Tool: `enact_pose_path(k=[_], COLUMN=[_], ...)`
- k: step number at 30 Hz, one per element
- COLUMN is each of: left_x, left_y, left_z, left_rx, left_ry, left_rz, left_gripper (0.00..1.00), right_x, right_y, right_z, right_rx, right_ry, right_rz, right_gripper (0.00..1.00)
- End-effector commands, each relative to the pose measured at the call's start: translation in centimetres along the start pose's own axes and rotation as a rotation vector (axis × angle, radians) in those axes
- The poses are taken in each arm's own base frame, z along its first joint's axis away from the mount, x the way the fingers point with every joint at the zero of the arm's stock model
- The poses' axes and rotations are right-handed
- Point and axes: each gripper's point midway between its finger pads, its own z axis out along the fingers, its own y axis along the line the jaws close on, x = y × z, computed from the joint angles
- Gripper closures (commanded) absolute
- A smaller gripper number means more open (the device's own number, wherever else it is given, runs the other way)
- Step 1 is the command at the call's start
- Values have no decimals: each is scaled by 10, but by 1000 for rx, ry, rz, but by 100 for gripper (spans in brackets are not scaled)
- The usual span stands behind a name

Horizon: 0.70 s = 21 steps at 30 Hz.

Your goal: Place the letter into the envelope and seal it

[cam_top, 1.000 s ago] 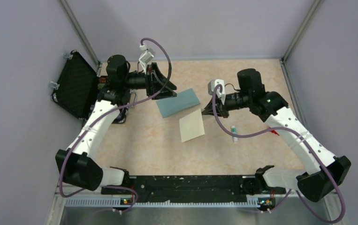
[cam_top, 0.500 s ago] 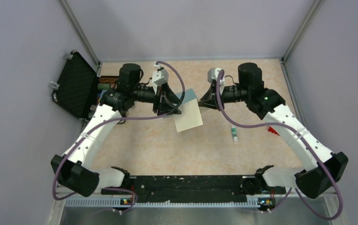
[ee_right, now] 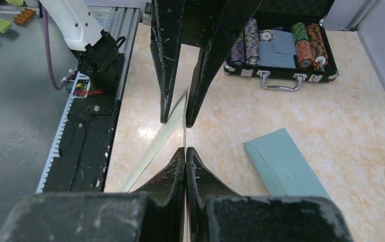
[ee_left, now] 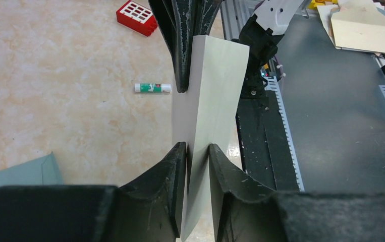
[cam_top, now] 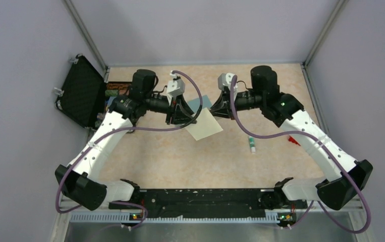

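Note:
The letter (cam_top: pixel 204 126), a beige sheet, hangs in the air above the table between both arms. My right gripper (cam_top: pixel 214 108) is shut on its right edge; in the right wrist view the sheet (ee_right: pixel 155 146) runs edge-on out of the pinched jaws (ee_right: pixel 185 148). My left gripper (cam_top: pixel 189 117) stands on the opposite edge, its jaws close on either side of the slanting letter (ee_left: pixel 215 91) with a narrow gap at the tips (ee_left: pixel 197 147). The teal envelope (cam_top: pixel 196 104) lies flat beneath, mostly hidden from above, and shows as the envelope (ee_right: pixel 286 164) and as an envelope corner (ee_left: pixel 21 174) in the wrist views.
A glue stick (cam_top: pixel 251 143) lies right of the letter, a small red piece (cam_top: pixel 292 140) further right. An open black case (cam_top: pixel 81 91) with poker chips (ee_right: pixel 281 40) stands at the back left. The arms' base rail (cam_top: pixel 200 196) runs along the near edge.
The right gripper lifted the letter a little higher and shifted it slightly back. The left arm swung right to the letter and its jaws narrowed around it.

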Motion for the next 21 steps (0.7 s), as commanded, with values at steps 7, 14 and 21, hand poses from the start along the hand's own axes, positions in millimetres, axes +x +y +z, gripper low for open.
enact_pose_path(k=[7, 14, 21], left_x=[-12, -7, -5], left_y=[-8, -8, -2], left_z=[1, 0, 0], left_rx=[53, 34, 4], left_ry=[-27, -19, -15], left_rz=[6, 7, 17], left_gripper=[97, 100, 100], right_x=[-15, 2, -9], right_y=[-4, 7, 15], right_z=[0, -28, -47], right_rx=[22, 8, -47], right_ry=[-1, 161, 159], right_rz=[-70, -21, 143], right_gripper=[98, 69, 54])
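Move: The folded letter, held up by its far right part in my shut right hand, already runs between my open left fingers. Its middle is some 3 cm right of my left hand, 1 cm back and 3 cm lower, and from my right hand about 4 cm left, 1 cm back and 4 cm lower. From my left hand the envelope lies about 20 cm ahead, 3 cm left and 32 cm down, the glue stick roughly 5 cm ahead, 25 cm right and 32 cm down. I shut my left fingers on the letter, pinching its folded layers together, and hold that hand in place. Once they are closed, my right hand, so far nearly still, opens and lets go of the letter, drawing away to the right by about 4 cm and slightly upward, its fingertips tipping down some 10 degrees. ##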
